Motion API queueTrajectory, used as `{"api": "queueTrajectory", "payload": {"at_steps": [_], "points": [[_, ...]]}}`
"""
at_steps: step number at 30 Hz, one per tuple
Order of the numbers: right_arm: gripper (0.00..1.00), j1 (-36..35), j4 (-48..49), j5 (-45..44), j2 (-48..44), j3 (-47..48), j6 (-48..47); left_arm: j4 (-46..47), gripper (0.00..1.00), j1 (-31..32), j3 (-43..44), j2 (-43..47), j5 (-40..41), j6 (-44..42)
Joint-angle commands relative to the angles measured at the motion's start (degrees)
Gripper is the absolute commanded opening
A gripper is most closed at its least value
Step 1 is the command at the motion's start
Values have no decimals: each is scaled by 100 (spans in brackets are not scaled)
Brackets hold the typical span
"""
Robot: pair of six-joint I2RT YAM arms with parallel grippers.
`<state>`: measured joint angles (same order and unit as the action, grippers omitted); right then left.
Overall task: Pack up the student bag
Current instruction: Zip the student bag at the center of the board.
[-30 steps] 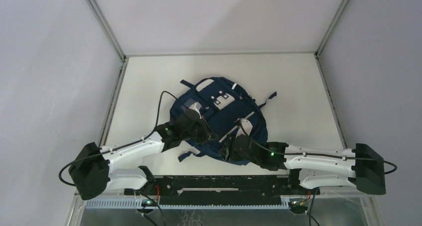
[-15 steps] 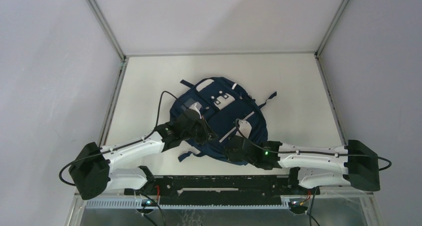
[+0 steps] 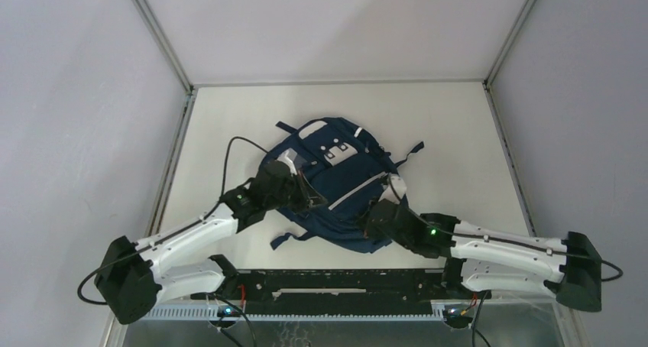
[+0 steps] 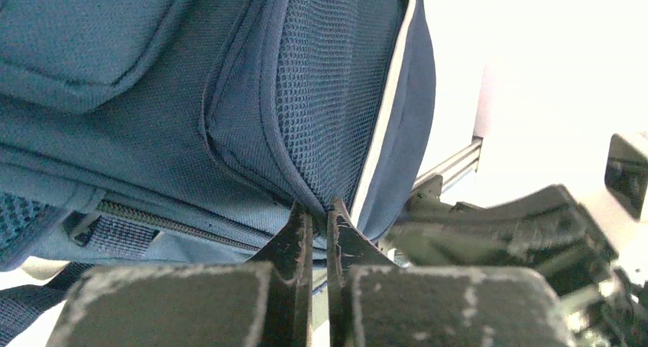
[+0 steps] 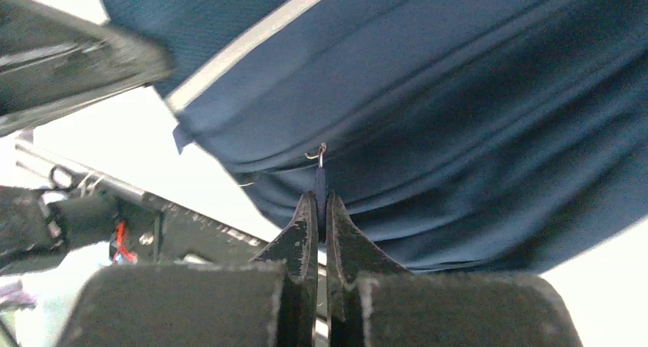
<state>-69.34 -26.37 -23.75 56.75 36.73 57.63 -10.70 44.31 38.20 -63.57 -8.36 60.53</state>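
Note:
The student bag point(image 3: 336, 186), a navy backpack with white piping and white front patches, lies on the table's middle. My left gripper point(image 3: 307, 198) is at its left side, shut on a fold of the bag's fabric by a mesh pocket point(image 4: 321, 206). My right gripper point(image 3: 376, 213) is at the bag's near right edge, shut on the navy zip pull tab point(image 5: 320, 186) that hangs from a small metal ring. The bag point(image 5: 458, 118) fills the right wrist view. Its inside is hidden.
Loose dark straps point(image 3: 286, 238) trail off the bag's near left and a strap end point(image 3: 413, 152) at its right. Metal frame posts point(image 3: 172, 186) run along the table's left and right edges. A black rail point(image 3: 328, 282) runs along the near edge.
The left arm has moved left and back with the fabric. The right gripper has moved right along the bag's near edge with the zip pull. The bag shifted and its shape stretched.

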Motion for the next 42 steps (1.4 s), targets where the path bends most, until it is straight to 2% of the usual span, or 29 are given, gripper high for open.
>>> {"api": "queueTrajectory", "payload": {"at_steps": [1, 8, 14, 16, 19, 22, 23, 25, 26, 27, 29, 32, 36, 40, 42], "points": [[0, 842, -353, -173, -492, -397, -788, -271, 0, -488, 67, 573, 70, -634], [0, 1911, -18, 73, -577, -701, -1513, -679, 0, -1099, 37, 835, -143, -1295], [0, 3017, 1337, 163, -54, -1038, -2055, -1121, 0, -1766, 317, 641, 393, -1907], [0, 3356, 1769, 401, 167, -1071, -2206, -1126, 0, -2072, 588, 327, 216, -2072], [0, 3405, 1837, 678, 134, -933, -2261, -1165, 0, -2442, 1041, -186, 63, -2317], [0, 3111, 1835, 814, -55, -895, -2213, -1287, 0, -2713, 1615, -791, 72, -2510], [0, 2974, 1795, 823, -79, -874, -2167, -1327, 6, -2763, 1839, -1002, 77, -2578], [0, 2644, 1748, 832, -73, -809, -2008, -1465, 35, -2779, 2363, -1480, 64, -2734], [0, 2454, 1737, 818, -51, -762, -1942, -1587, 46, -2778, 2527, -1651, -25, -2807], [0, 2260, 1723, 782, -19, -702, -1869, -1733, 52, -2756, 2733, -1763, -109, -2859], [0, 1910, 1701, 678, 73, -584, -1742, -1896, 55, -2595, 2947, -1729, -90, -2980], [0, 1657, 1732, 641, 207, -484, -1566, -1987, 59, -2182, 2733, -1220, 218, -3063], [0, 1662, 1859, 602, 466, -483, -1497, -1864, 58, -1809, 1894, -220, 316, -2274], [0, 1736, 2064, 748, 711, -483, -1554, -1389, 57, -961, 1090, 443, 706, -1103], [0, 1797, 2074, 780, 732, -483, -1573, -1064, 63, -481, 838, 458, 806, -530]]}}
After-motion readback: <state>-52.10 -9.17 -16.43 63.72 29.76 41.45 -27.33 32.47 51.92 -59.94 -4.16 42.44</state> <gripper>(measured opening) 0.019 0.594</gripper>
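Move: Around the bag's near edge, the right hand grips the zip pull; the zip's right-hand end lies about 9 cm ahead and 10 cm right of it, some 5 cm lower. The middle of the pale stripe is 10 cm ahead and 3 cm left, the white patch 21 cm ahead and 8 cm left. The left hand pinches a fold of the bag; from that hand the zip's right end is about 22 cm right and 3 cm ahead, the near strap 11 cm left and 10 cm back. Keeping its pinch on the pull, the right hand drags it along the zip, forward about 10 cm and right 8 cm while sinking, then eases back and left by about 5 cm. The left hand tugs its fold left roughly 9 cm, sweeps forward, opens and lets go, then draws back and right, rising above the bag. ##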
